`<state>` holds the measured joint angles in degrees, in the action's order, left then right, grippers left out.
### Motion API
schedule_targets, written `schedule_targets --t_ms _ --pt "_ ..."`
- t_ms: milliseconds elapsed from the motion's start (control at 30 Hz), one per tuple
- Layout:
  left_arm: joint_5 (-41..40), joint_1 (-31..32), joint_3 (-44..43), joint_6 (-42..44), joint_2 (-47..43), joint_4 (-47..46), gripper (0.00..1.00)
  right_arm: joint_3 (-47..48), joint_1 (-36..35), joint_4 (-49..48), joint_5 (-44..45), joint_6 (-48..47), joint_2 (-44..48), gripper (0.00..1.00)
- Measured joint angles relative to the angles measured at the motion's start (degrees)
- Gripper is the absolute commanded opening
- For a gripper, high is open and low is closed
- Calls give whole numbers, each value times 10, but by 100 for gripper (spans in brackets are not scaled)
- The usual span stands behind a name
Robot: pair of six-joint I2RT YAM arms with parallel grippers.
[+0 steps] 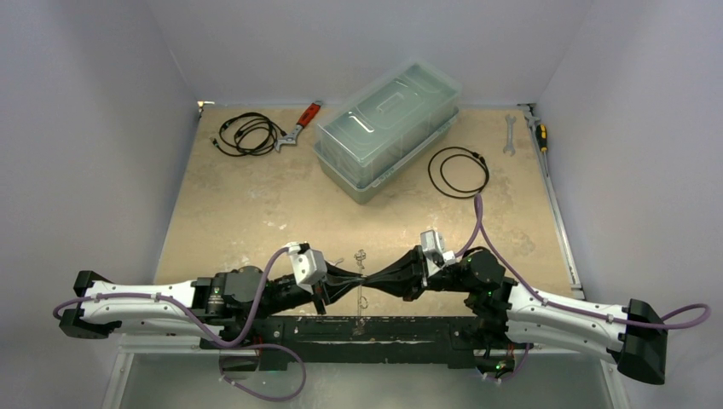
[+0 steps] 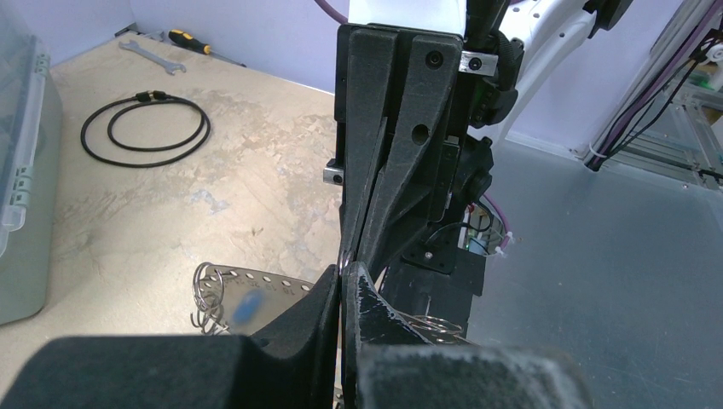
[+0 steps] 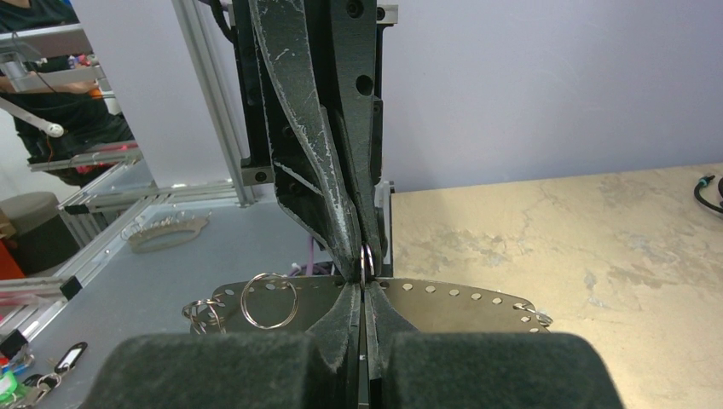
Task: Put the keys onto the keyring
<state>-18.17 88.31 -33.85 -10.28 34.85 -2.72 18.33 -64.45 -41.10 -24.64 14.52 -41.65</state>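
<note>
The keyring shows as a flat silvery plate [image 3: 443, 302] with holes along its curved rim. Small split rings [image 3: 268, 300] hang from some of the holes. It hangs between both grippers at the table's front edge [image 1: 361, 294]. My left gripper [image 2: 343, 271] and right gripper [image 3: 365, 290] meet tip to tip [image 1: 361, 282]. Both are shut where a small split ring [image 3: 367, 260] sits on the plate's upper rim. A blurred blue piece [image 2: 247, 307] shows on the plate in the left wrist view. I cannot make out any silvery keys.
A clear lidded plastic box [image 1: 388, 128] stands at the back middle. Black cable coils lie right of it [image 1: 459, 170] and at the back left [image 1: 247, 132]. A red-handled wrench [image 1: 300, 123], a spanner [image 1: 510, 134] and a screwdriver [image 1: 539, 132] lie along the back.
</note>
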Motion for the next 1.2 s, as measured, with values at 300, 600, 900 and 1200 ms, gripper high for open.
schedule_targets --t_ms 300,600,900,1200 --pt "-7 0 0 0 0 6 12 14 0 41 17 -9 5 0" --pt "-17 0 -1 -1 1 24 42 32 0 96 48 -35 3 0" --pt "-34 0 -45 -2 7 97 62 64 0 169 79 -73 -5 0" --pt "-81 0 -227 10 133 255 67 110 0 257 99 -131 -38 0"
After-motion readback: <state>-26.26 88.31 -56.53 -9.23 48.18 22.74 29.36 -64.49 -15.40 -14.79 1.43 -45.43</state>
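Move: Both hands' tips are shut on the same small ring, at the middle of the metal plate's upper edge. From either hand, the plate hangs with its middle straight below, about 5 cm down. Another ring sits some 4 cm back and 2 cm lower, in line sideways, and a ring cluster lies about 7 cm ahead, in line sideways and 3 cm lower. The blue-tagged key is on the table, about 10 cm ahead, 8 cm left and 28 cm below. Forward, then increasingly down, the right hand carries the ring and plate about 5 cm, keeping its pinch while its fingertips dip and swing forward some 20 degrees. The left fingers open wide and come free of the ring; that hand sinks about a centimetre, then rises some 3 cm while easing forward, its fingertips tilting down. ##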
